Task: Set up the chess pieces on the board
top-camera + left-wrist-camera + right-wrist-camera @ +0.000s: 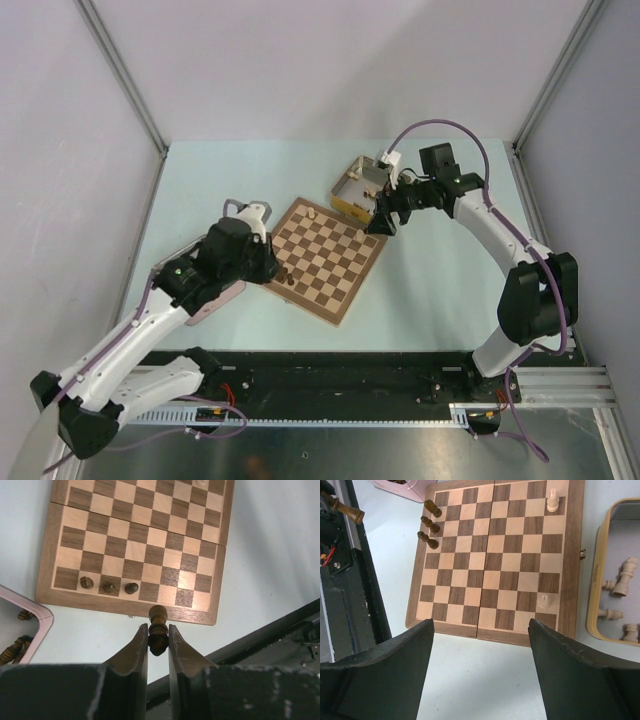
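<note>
The board lies tilted between my two arms. Three dark brown chess pieces stand in a row on its edge rank near my left arm. Two pale pieces stand on the opposite side, each one square in from a corner. My left gripper is shut on a dark brown piece, held above the table just off the board's edge. My right gripper hangs open and empty over the table beside the board.
A yellow tin beside the board holds several pale pieces. A pink tin with dark pieces sits by the left arm, partly hidden under it from above. The black base rail runs along the near edge.
</note>
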You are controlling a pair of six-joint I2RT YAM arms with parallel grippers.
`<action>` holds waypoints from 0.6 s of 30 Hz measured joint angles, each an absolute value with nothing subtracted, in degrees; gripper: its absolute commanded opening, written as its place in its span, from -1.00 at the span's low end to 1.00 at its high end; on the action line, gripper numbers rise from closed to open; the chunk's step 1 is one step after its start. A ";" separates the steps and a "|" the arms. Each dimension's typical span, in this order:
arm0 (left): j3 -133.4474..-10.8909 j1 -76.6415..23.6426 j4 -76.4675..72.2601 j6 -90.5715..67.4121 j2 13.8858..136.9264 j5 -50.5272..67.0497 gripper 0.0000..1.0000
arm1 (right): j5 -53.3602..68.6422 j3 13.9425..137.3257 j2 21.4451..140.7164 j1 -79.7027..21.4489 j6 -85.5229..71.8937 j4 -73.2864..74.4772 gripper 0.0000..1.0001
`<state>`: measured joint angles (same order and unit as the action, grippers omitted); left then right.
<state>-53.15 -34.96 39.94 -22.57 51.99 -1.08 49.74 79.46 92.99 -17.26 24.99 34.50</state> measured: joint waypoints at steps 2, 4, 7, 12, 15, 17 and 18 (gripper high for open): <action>-53.67 -37.65 39.97 -23.00 53.17 -2.74 -1.00 | 49.34 79.46 92.99 -17.93 25.34 34.57 0.61; -54.24 -39.86 39.86 -23.46 54.59 -4.23 -1.00 | 48.99 79.46 92.99 -18.48 25.61 34.70 0.61; -55.29 -43.11 39.97 -23.97 56.90 -6.55 -0.99 | 48.66 79.46 92.99 -19.20 25.76 34.92 0.61; -57.69 -48.36 39.83 -24.51 59.83 -9.74 -1.00 | 48.42 79.46 92.99 -19.73 25.80 34.98 0.62; -58.37 -50.92 39.66 -24.95 60.69 -11.18 -1.00 | 48.38 79.46 92.99 -19.62 26.04 35.11 0.62; -58.63 -52.18 39.57 -25.19 61.47 -11.99 -1.00 | 48.38 79.46 92.99 -19.42 26.26 35.22 0.62; -58.65 -52.56 39.48 -25.41 61.82 -12.25 -1.00 | 48.38 79.46 92.99 -19.33 26.39 35.29 0.62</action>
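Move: The left hand holds a dark chess piece just off the board's near edge. The free squares past the three placed dark pieces lie about 7 cm to its right, 2 cm ahead and 12 cm below. The last placed piece is about 5 cm ahead and 2 cm right; the pink tray is roughly 23 cm left and 6 cm ahead. From the open right hand those free squares are some 20 cm left and 14 cm back, 13 cm below. The left hand keeps its pinch and carries the dark piece about 6 cm right towards the free near-edge squares. ##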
